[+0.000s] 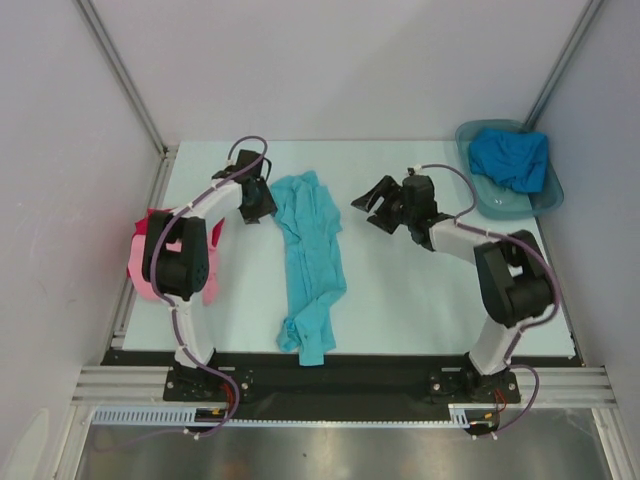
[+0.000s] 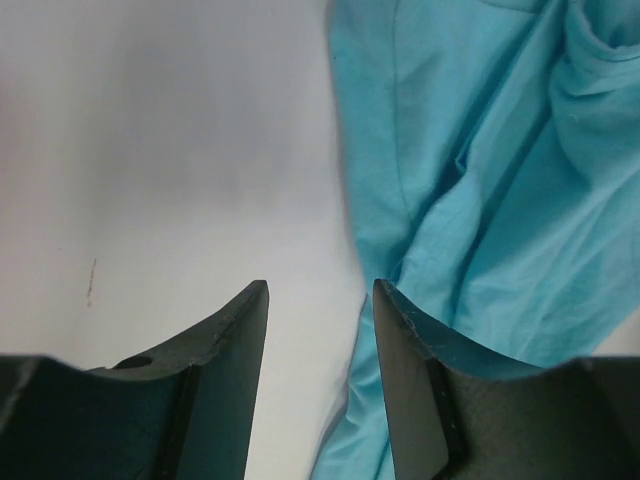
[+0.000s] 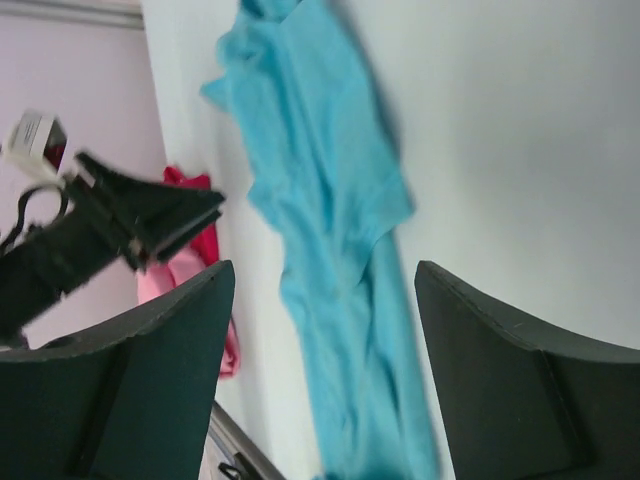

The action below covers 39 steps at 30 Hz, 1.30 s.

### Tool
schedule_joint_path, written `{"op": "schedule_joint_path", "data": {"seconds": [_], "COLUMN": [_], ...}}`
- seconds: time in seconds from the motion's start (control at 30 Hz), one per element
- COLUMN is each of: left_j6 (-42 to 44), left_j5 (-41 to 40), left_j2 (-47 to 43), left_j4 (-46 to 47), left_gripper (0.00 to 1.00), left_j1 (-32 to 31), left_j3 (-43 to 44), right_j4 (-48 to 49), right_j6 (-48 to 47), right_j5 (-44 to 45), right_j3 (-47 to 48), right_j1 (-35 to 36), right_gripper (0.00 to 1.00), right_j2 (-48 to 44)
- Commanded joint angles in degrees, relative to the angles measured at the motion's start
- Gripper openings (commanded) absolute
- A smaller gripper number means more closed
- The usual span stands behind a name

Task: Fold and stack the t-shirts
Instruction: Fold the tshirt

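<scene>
A turquoise t-shirt [image 1: 311,262] lies in a long crumpled strip down the middle of the table, from the far side to the near edge. My left gripper [image 1: 258,205] stands open just left of its upper part; in the left wrist view the cloth [image 2: 480,180] lies past the right finger and nothing is between the jaws. My right gripper [image 1: 377,208] hovers open to the right of the shirt, empty; its wrist view shows the turquoise shirt [image 3: 340,240] below. Pink and red t-shirts [image 1: 147,262] lie stacked at the left edge. A deeper blue t-shirt [image 1: 510,158] sits in the tub.
A blue-green translucent plastic tub [image 1: 478,202] stands at the far right corner of the table. The left arm's links partly cover the pink and red shirts. The white table top [image 1: 420,300] ends at a metal rail along the near edge.
</scene>
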Motion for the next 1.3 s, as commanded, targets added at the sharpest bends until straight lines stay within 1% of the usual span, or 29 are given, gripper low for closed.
{"op": "schedule_joint_path", "data": {"seconds": [0.0, 0.13, 0.17, 0.2, 0.3, 0.47, 0.53, 0.6, 0.73, 0.83, 0.97, 1.13, 1.27], "left_j6": [-3.0, -2.92, -2.83, -2.83, -2.74, -2.83, -3.09, -3.62, -4.06, -3.18, -3.97, -4.41, -4.33], "left_j5": [0.25, -0.98, -1.07, -1.07, -1.42, -0.99, -0.64, -0.2, 2.08, 3.76, 9.98, 10.35, 10.61], "left_j2": [-2.75, -2.66, -2.4, -2.4, -2.05, -0.56, -0.29, 0.06, 0.68, 0.5, 0.94, 2.7, 6.2], "left_j4": [6.74, 7.28, 7.28, 7.36, 7.63, 7.98, 7.98, 7.98, 8.51, 11.31, 16.66, 18.44, 19.84], "left_gripper": [0.52, 0.52, 0.52, 0.52, 0.52, 0.51, 0.51, 0.51, 0.52, 0.53, 0.54, 0.54, 0.54], "left_j1": [-0.17, 0.01, 0.1, 0.27, 0.62, 1.06, 1.06, 1.06, 1.06, 1.24, 3.35, 5.28, 5.99], "left_j3": [-2.51, -3.39, -3.48, -3.48, -3.75, -3.57, -3.57, -3.83, -4.27, -5.24, -7.08, -7.7, -6.65], "right_j4": [7.19, 7.2, 7.11, 6.59, 6.49, 10.53, 12.29, 13.08, 13.61, 14.93, 15.2, 16.42, 17.75], "right_j6": [-1.04, -1.83, -2.27, -2.53, -1.83, -0.26, -0.07, 0.01, 0.89, 2.82, 2.74, 3.79, 4.5], "right_j5": [-8.66, -11.22, -11.22, -11.83, -13.5, -15.43, -17.37, -20.08, -22.29, -24.66, -26.33, -27.39, -28.18], "right_j3": [5.71, 12.23, 13.2, 15.73, 17.69, 19.35, 20.5, 23.74, 29.9, 33.68, 36.23, 36.85, 37.29], "right_j1": [-4.36, -6.04, -6.13, -6.21, -6.56, -6.48, -6.04, -5.69, -4.64, -4.55, -4.46, -5.07, -5.34], "right_gripper": [0.78, 0.76, 0.76, 0.76, 0.76, 0.76, 0.75, 0.75, 0.75, 0.75, 0.75, 0.75, 0.75], "right_j2": [8.74, 17.88, 17.9, 20.51, 24.39, 27.92, 30.64, 33.09, 39.86, 42.07, 43.65, 44.62, 45.15]}}
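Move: Beyond the right hand, about 12 cm ahead, 9 cm to its left and 11 cm below, lies the upper right edge of the turquoise t-shirt, which is gathered into a narrow strip; the blue basin sits some 20 cm ahead and 31 cm to this hand's right. From the left hand, the shirt's far left corner is roughly 7 cm ahead, 4 cm to the right and 6 cm lower; the pink shirt lies about 11 cm back and 19 cm left. Reaching forward and down with the gripper still wide open, the right hand covers about 12 cm ahead and 8 cm down, then swings some 7 cm left towards the shirt's upper right edge, turning counter-clockwise and raising its left side. The empty left hand, half open, closes in on the far left corner, sinking about 4 cm and easing 3 cm forward while its left side rolls down some 10 degrees. Neither gripper shuts. ##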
